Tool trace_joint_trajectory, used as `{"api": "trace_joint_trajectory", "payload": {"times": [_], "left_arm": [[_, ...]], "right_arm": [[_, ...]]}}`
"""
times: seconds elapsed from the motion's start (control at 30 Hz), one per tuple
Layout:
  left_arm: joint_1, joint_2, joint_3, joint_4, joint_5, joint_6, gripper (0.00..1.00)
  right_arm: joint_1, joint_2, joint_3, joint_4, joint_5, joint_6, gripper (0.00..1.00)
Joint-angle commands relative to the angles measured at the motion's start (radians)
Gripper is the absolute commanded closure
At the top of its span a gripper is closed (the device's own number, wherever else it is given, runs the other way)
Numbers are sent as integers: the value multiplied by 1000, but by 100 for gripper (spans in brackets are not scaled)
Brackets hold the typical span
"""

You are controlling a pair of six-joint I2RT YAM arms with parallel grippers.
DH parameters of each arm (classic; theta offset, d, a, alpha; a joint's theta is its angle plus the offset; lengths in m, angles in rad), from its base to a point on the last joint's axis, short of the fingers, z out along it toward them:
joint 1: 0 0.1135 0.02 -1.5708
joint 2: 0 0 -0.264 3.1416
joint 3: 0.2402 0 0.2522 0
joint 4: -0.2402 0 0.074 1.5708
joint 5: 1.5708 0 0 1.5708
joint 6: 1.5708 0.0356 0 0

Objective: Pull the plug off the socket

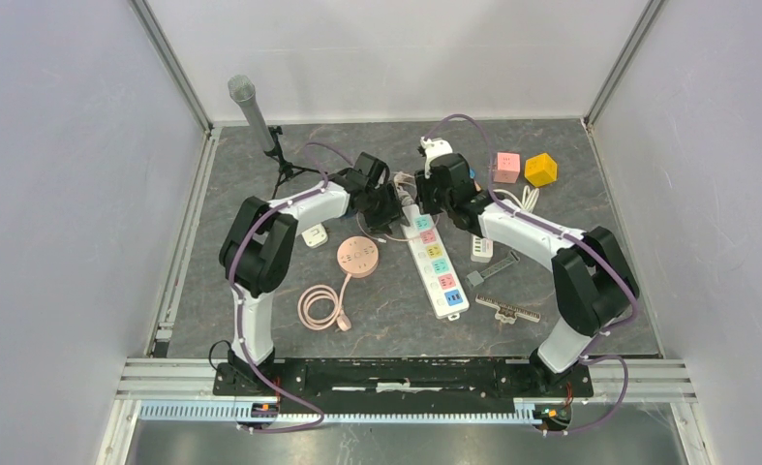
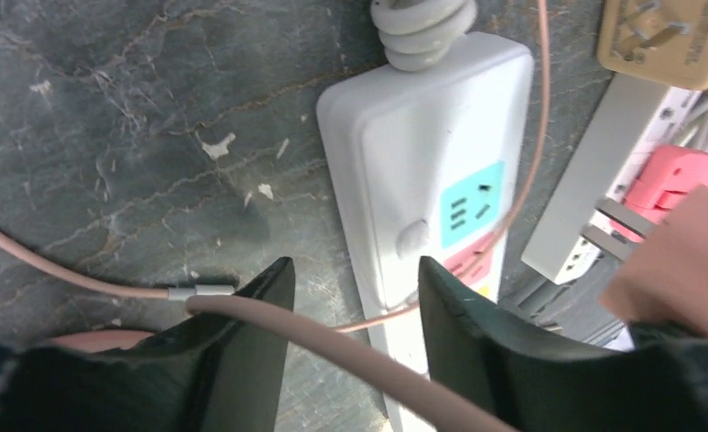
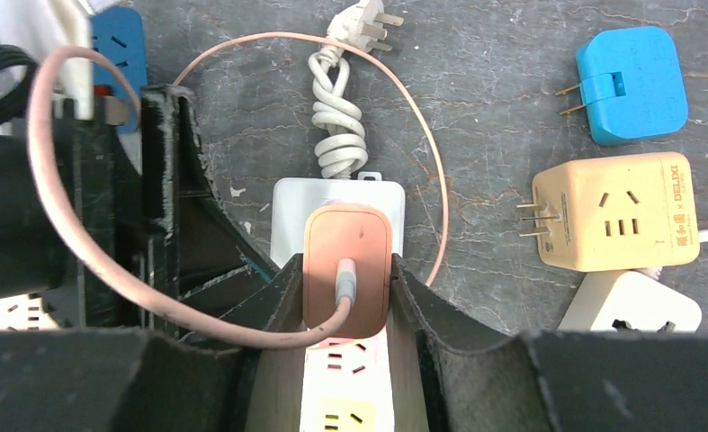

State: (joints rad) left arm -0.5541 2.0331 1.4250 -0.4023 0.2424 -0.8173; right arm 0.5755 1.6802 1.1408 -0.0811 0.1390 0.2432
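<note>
The white power strip [image 1: 437,260] with coloured sockets lies mid-table. My right gripper [image 3: 345,270] is shut on the salmon-pink plug [image 3: 345,238], one finger on each side, above the strip's far end [image 3: 287,202]. In the left wrist view the teal socket [image 2: 471,202] at that end is bare, and the plug [image 2: 678,265] shows as a blurred pink shape raised at the right. My left gripper [image 2: 354,279] is open over the strip's left edge. The plug's pink cable [image 2: 332,337] crosses loosely between its fingers, which grip nothing.
A microphone on a stand [image 1: 251,107] is at the back left. A pink round hub [image 1: 357,257] with coiled cord lies left of the strip. A blue adapter [image 3: 631,85], a beige adapter [image 3: 615,211], a pink cube [image 1: 506,167] and a yellow cube [image 1: 540,170] sit to the right.
</note>
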Motion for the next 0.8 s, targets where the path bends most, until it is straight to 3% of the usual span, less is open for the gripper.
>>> {"api": "trace_joint_trajectory", "payload": {"times": [0.0, 0.3, 0.67, 0.77], "left_arm": [[-4, -131, -14, 77, 26, 15, 35], [-4, -228, -101, 244, 149, -16, 18], [-4, -234, -152, 274, 278, -13, 13], [-4, -236, -157, 260, 295, -6, 13]], "right_arm": [[-6, -4, 51, 9, 31, 25, 100], [-75, 107, 108, 9, -81, 117, 100], [-129, 292, 293, -9, -186, 165, 100], [-136, 330, 334, -23, -191, 166, 94]]}}
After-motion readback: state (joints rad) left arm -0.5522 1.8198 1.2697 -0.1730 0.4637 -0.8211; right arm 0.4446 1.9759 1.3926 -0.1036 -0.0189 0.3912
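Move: The pink charger already sits pinched in the right fingers, clear of the power strip. It is bound for the bare table beyond the strip, about 11 cm ahead and 11 cm below; the strip's far end lies 1 cm back, 2 cm left, the white cord plug 5 cm ahead, 4 cm left, and the tan plug 3 cm ahead, 11 cm right, all near table height. From the left hand, the strip's far end is some 2 cm ahead, 3 cm right and 3 cm below. The pink charger, still held in the right hand's steady pinch, is carried about 7 cm forward and 4 cm down, out past the strip's far end, the fingers tipping slightly further down. Meanwhile the left hand rises quickly some 8 cm away from the strip, drawing a little back and to the right, its part-open fingers spreading wider and the wrist tilting about 20 degrees. ##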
